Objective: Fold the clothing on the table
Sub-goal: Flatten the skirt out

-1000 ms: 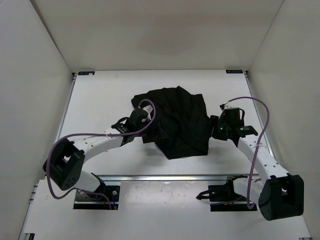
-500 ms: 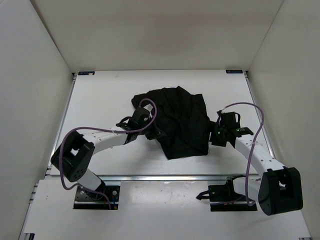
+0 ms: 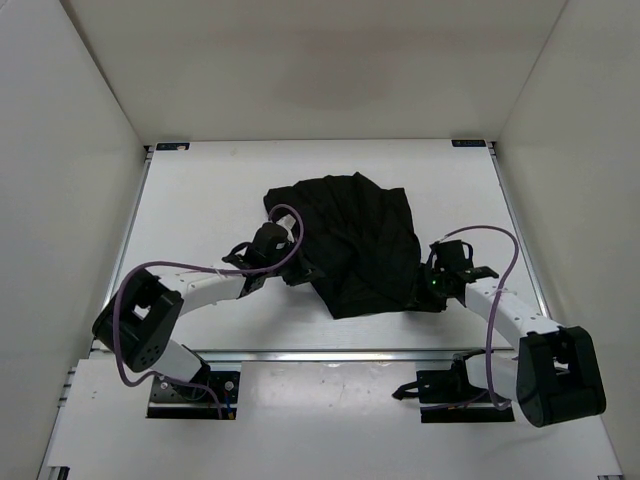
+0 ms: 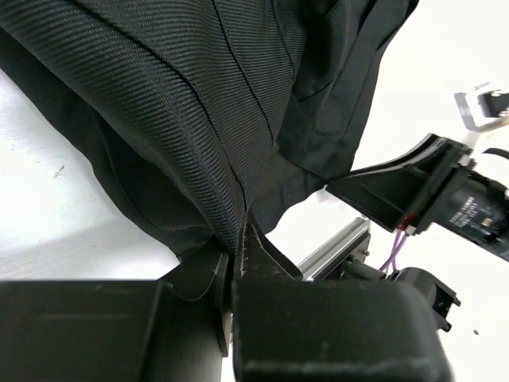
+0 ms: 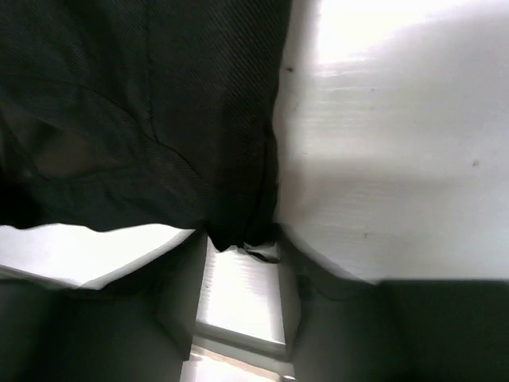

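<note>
The black clothing (image 3: 355, 240) lies crumpled in the middle of the white table (image 3: 200, 200). My left gripper (image 3: 300, 270) is at its near left edge. In the left wrist view that gripper (image 4: 236, 239) is shut on a fold of the clothing (image 4: 159, 95), which rises from the tips. My right gripper (image 3: 425, 285) is at the garment's near right corner. In the right wrist view its jaws (image 5: 238, 251) stand apart, with the corner of the clothing (image 5: 143, 103) hanging just between the tips and white table (image 5: 398, 119) beside it.
A silver rail (image 3: 330, 353) runs across the near edge, with both arm bases on the near side of it. Purple cables (image 3: 285, 215) loop over each arm. Black corner brackets (image 3: 172, 147) mark the far corners. White walls close in three sides. The right arm (image 4: 429, 191) shows in the left wrist view.
My left gripper has closed onto the garment's near left edge. The right gripper has slid nearer along the right edge to the near corner, and its jaws have narrowed.
</note>
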Controlling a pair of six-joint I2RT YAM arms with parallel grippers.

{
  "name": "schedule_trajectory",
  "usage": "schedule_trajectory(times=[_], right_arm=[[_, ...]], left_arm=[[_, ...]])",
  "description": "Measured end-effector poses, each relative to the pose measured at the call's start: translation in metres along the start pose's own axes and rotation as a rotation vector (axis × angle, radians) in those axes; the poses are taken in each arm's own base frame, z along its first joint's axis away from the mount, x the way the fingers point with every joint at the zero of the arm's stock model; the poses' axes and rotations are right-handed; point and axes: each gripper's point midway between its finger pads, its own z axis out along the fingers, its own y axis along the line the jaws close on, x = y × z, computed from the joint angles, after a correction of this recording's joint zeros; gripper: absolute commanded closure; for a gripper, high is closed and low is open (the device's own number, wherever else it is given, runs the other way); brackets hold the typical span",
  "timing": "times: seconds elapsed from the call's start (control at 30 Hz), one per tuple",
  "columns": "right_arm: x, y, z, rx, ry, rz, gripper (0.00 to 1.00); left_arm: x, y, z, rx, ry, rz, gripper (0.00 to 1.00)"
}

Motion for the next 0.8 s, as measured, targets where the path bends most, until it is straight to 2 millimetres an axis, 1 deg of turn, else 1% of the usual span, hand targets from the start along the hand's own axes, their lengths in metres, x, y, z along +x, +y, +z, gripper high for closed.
schedule_trajectory(times=[0.03,0.07,0.2,0.27,0.33,0.37,0.4,0.43,0.47,0.5,0.57,0.6,0.67,0.73,0.8], right_arm=[[0.001,-0.001,0.001,0.000,0.004,0.001,0.90],[0.001,-0.001,0.001,0.000,0.006,0.005,1.00],[-0.002,-0.002,0.002,0.004,-0.001,0.012,1.00],[-0.009,0.002,-0.004,0.005,-0.002,0.001,1.00],[-0.028,0.012,-0.015,-0.010,-0.034,-0.025,1.00],[-0.040,0.019,-0.023,-0.028,-0.058,-0.041,1.00],[-0.057,0.028,-0.034,-0.054,-0.100,-0.060,1.00],[-0.075,0.038,-0.049,-0.092,-0.147,-0.080,1.00],[-0.088,0.046,-0.061,-0.123,-0.187,-0.096,1.00],[-0.102,0.054,-0.078,-0.159,-0.232,-0.113,1.00],[-0.126,0.073,-0.115,-0.226,-0.327,-0.153,1.00],[-0.136,0.087,-0.138,-0.270,-0.377,-0.184,1.00],[-0.152,0.117,-0.187,-0.351,-0.481,-0.270,1.00],[-0.159,0.140,-0.230,-0.407,-0.562,-0.333,1.00],[-0.161,0.160,-0.274,-0.458,-0.649,-0.394,1.00]], left_arm=[[-0.001,0.000,-0.001,0.004,-0.002,-0.001,1.00],[-0.001,0.000,-0.003,0.008,-0.005,-0.002,1.00],[-0.005,0.003,-0.011,0.021,-0.018,-0.009,1.00],[-0.011,0.006,-0.020,0.024,-0.034,-0.015,1.00],[-0.022,0.006,-0.032,0.028,-0.061,-0.018,1.00],[-0.032,0.007,-0.043,0.029,-0.088,-0.016,1.00],[-0.041,0.006,-0.052,0.030,-0.113,-0.014,1.00],[-0.053,0.005,-0.065,0.029,-0.150,-0.012,1.00],[-0.066,0.002,-0.077,0.036,-0.191,-0.007,1.00],[-0.082,-0.003,-0.093,0.043,-0.241,0.001,1.00],[-0.110,-0.023,-0.128,0.075,-0.337,0.032,1.00],[-0.121,-0.036,-0.144,0.095,-0.375,0.053,1.00],[-0.140,-0.070,-0.183,0.151,-0.463,0.117,1.00],[-0.149,-0.104,-0.217,0.208,-0.526,0.184,1.00],[-0.151,-0.134,-0.249,0.268,-0.582,0.243,1.00]])
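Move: The left hand still holds the skirt's left side some 7 cm above the table. From it, the skirt's near right corner is about 21 cm right, 6 cm back and 7 cm lower; the near left corner is 9 cm back and 2 cm right, the far left corner roughly 20 cm ahead and 14 cm left. The right hand has its part-open fingers around the near right corner, 1 cm below; the far right corner is about 27 cm ahead and 1 cm left. The right fingers shut on the skirt's near right corner and pinch it, staying low; then the right hand sweeps up about 35 cm and some 7 cm forward, its fingertips tilting up nearly 50 degrees. The left hand keeps its pinch and rises almost 30 cm with it while pulling some 12 cm left, away from the right, its fingertips tilting up too and turning slightly counter-clockwise. Both start slowly, then go fast. ##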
